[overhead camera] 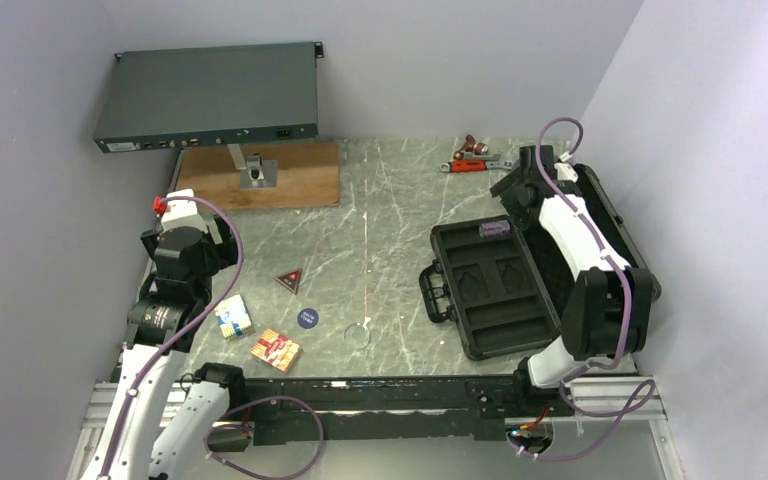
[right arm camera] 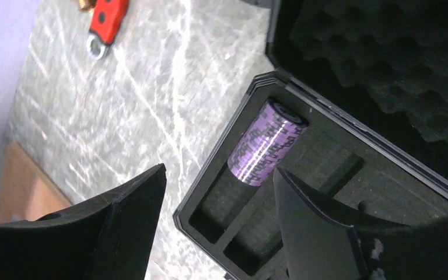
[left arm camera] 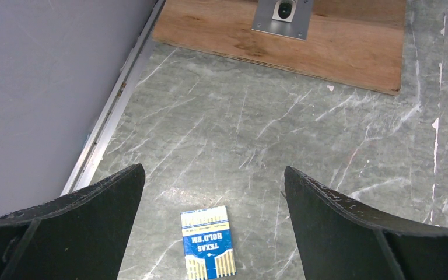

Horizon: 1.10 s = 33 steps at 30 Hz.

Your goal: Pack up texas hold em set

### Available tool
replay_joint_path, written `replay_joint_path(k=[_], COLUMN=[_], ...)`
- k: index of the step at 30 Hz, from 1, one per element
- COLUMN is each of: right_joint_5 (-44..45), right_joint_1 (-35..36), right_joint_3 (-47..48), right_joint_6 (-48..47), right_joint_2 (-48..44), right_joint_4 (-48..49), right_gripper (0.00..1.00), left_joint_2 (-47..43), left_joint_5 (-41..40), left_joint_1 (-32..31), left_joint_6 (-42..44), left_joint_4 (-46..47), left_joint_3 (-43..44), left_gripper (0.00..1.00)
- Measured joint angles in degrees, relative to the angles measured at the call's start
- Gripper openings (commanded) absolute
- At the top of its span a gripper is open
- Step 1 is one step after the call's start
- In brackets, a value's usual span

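The black case [overhead camera: 472, 325] lies open at the right, its foam lid [right arm camera: 396, 52] folded back under my right arm. A purple chip stack [overhead camera: 493, 229] [right arm camera: 266, 142] lies in the case's far slot. My right gripper [overhead camera: 518, 192] [right arm camera: 219, 169] hovers open just above that slot's end, holding nothing. On the left, the blue-white card box [overhead camera: 232, 317] [left arm camera: 208, 243] lies flat below my open, empty left gripper [overhead camera: 192, 262] [left arm camera: 213, 168], which is well above the table. A red card box [overhead camera: 276, 349], red triangle [overhead camera: 288, 281], blue disc [overhead camera: 307, 318] and clear disc [overhead camera: 358, 333] lie loose nearby.
A wooden board [overhead camera: 260, 175] [left arm camera: 303, 41] with a metal bracket [overhead camera: 255, 172] sits at the back left under a dark rack unit [overhead camera: 210, 95]. A red-handled tool [overhead camera: 475, 155] [right arm camera: 108, 17] lies behind the case. Walls close in on the left and right.
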Motion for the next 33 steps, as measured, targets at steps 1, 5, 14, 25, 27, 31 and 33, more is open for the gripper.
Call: replay_joint_path(k=[1,5,14,25,27,31,33], right_joint_5=[-1.2,-6.7,-16.6,-18.3,-16.9,-13.4,-11.6], right_joint_1=[0.0,0.1,1.2,3.1,3.3,3.7,4.1], right_joint_3=[-1.2,-6.6,-9.8,-9.0,-8.5,-7.8,-7.1], right_joint_6=[-2.2,-9.9,-21.6,-26.3,-26.6,-26.7,-26.8], right_joint_2=[-1.1,-4.1,-1.5,6.4,6.8,7.1,7.2], right_joint_4=[1.9,9.1,13.3,12.9,12.6,12.0,11.6], right_gripper=[0.66,0.4,0.02,0.0,0.0,0.0,0.01], left_joint_2=[-0.1,-0.1,-0.1,0.0,0.0,0.1,0.3], left_joint_5=[0.0,0.0,0.0,0.0,0.0,0.0,0.0], left_joint_1=[0.0,0.0,0.0,0.0,0.0,0.0,0.0], left_joint_6=[0.0,0.0,0.0,0.0,0.0,0.0,0.0], left_joint_4=[0.0,0.0,0.0,0.0,0.0,0.0,0.0], left_joint_3=[0.0,0.0,0.0,0.0,0.0,0.0,0.0], left_gripper=[0.96,0.96,0.96,0.96,0.96,0.96,0.96])
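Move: The purple chip stack, already lying in the open case, is nearly straight under the empty right hand: roughly 7 cm below and 1 cm ahead, with its middle about 1 cm to the left. The red wrench lies some 16 cm beyond the stack and 7 cm to the left of it, and the lid spreads about 20 cm to the stack's right, 4 cm nearer. From the idle left hand the stack is about 58 cm right, 16 ahead and 17 below. The right hand sinks about 7.5 cm while sweeping some 6.5 cm to the left over the purple stack, turning roughly 35 degrees counter-clockwise as its open fingers shut completely on nothing. Once down inside the case's far compartment, just off the stack's left end, it turns back about 1.5 cm to the right, bringing the closed fingertips up against that end chip as if to push the row along its slot. ##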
